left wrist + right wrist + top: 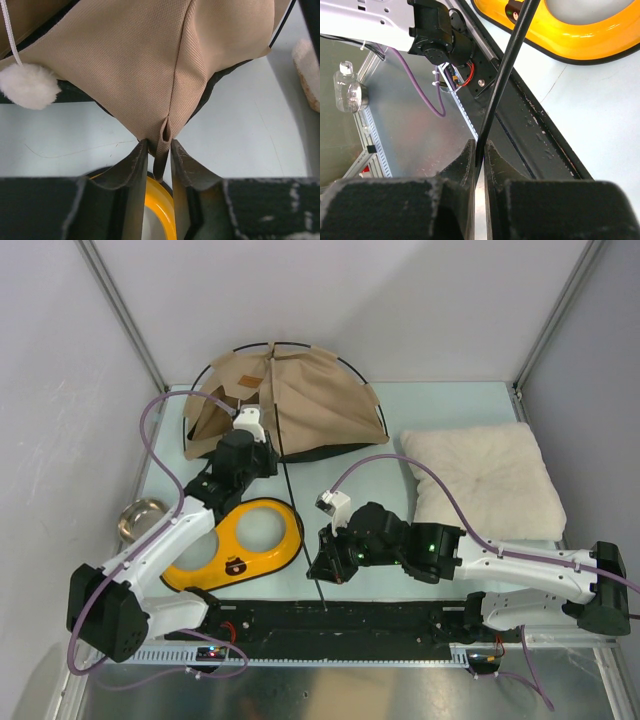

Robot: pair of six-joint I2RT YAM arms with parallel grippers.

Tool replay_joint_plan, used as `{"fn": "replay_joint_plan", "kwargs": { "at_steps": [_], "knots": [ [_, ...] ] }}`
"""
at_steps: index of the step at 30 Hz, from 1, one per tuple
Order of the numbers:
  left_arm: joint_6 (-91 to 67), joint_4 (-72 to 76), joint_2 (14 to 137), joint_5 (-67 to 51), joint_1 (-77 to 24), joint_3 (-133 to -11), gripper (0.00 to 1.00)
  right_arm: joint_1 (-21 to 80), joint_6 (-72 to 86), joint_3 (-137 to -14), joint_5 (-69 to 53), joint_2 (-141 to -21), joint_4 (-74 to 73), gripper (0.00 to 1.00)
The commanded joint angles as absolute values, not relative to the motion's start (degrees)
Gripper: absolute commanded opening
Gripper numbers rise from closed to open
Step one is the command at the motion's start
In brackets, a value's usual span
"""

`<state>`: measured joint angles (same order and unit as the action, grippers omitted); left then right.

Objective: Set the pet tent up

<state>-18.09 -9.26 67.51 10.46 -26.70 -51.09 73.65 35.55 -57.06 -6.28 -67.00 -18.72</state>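
The pet tent (310, 405) lies partly collapsed at the back of the table, tan fabric with black poles arching over it. My left gripper (265, 445) is at its near corner. In the left wrist view the gripper (159, 146) is closing on a tan fabric corner sleeve (165, 132), with a white pom-pom (27, 86) hanging at left. My right gripper (325, 565) is near the front middle, shut on a loose thin black pole (300, 530). That pole (507, 75) runs up from between the closed fingers (480, 147).
A yellow double-bowl feeder (240, 540) lies under the left arm, with a metal bowl (140, 515) at the table's left edge. A cream fluffy pillow (485, 475) lies at right. The black arm rail (350, 625) spans the near edge. Walls enclose the back and sides.
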Motion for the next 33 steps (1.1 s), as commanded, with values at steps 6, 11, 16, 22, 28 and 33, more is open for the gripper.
{"fn": "replay_joint_plan", "kwargs": {
  "at_steps": [6, 11, 16, 22, 28, 33],
  "knots": [
    [-18.8, -5.0, 66.5, 12.4, -26.4, -50.6, 0.05, 74.3, 34.2, -57.3, -5.2, -64.9, -16.9, 0.0],
    [-18.7, -4.5, 66.0, 12.0, -26.4, -49.5, 0.0, 74.5, 34.4, -57.4, -5.0, -64.8, -16.6, 0.0],
    [-16.3, -4.3, 63.4, 5.4, -26.4, -47.3, 0.0, 74.5, 34.2, -57.4, -5.1, -65.4, -12.5, 0.0],
    [-12.0, -3.7, 56.5, -3.8, -26.4, -41.8, 0.0, 74.8, 34.9, -57.3, -4.5, -67.1, -0.7, 0.0],
    [-11.8, -2.1, 48.6, -7.8, -26.4, -35.1, 0.0, 73.4, 39.2, -54.4, -3.7, -68.5, 12.3, 0.0],
    [-15.2, -0.6, 43.2, -9.8, -26.4, -29.8, 0.0, 72.2, 42.4, -52.3, -2.6, -69.7, 19.4, 0.0]
  ]
}}
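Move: The tent's tan fabric tip, with its little slit, lies right between the left hand's parted fingers, barely 1 cm ahead. The black pole passes about 3 cm to that hand's right, level fore-and-aft and some 6 cm higher. The yellow bear board lies roughly 14 cm back, 8 cm left and 20 cm below. From the right hand, which already holds the pole, the fabric tip is about 26 cm ahead, 8 cm left and 2 cm lower. Closing almost in place, the left fingers pinch the fabric tip, then draw it back about 6 cm, swinging a little clockwise while the fingertips lift some 10 degrees. As that pull gets going, the right hand keeps its grip on the pole and carries it about 4 cm left and 4 cm up, towards the pinched tip, its downward-slanting fingers tilting nearer level. ##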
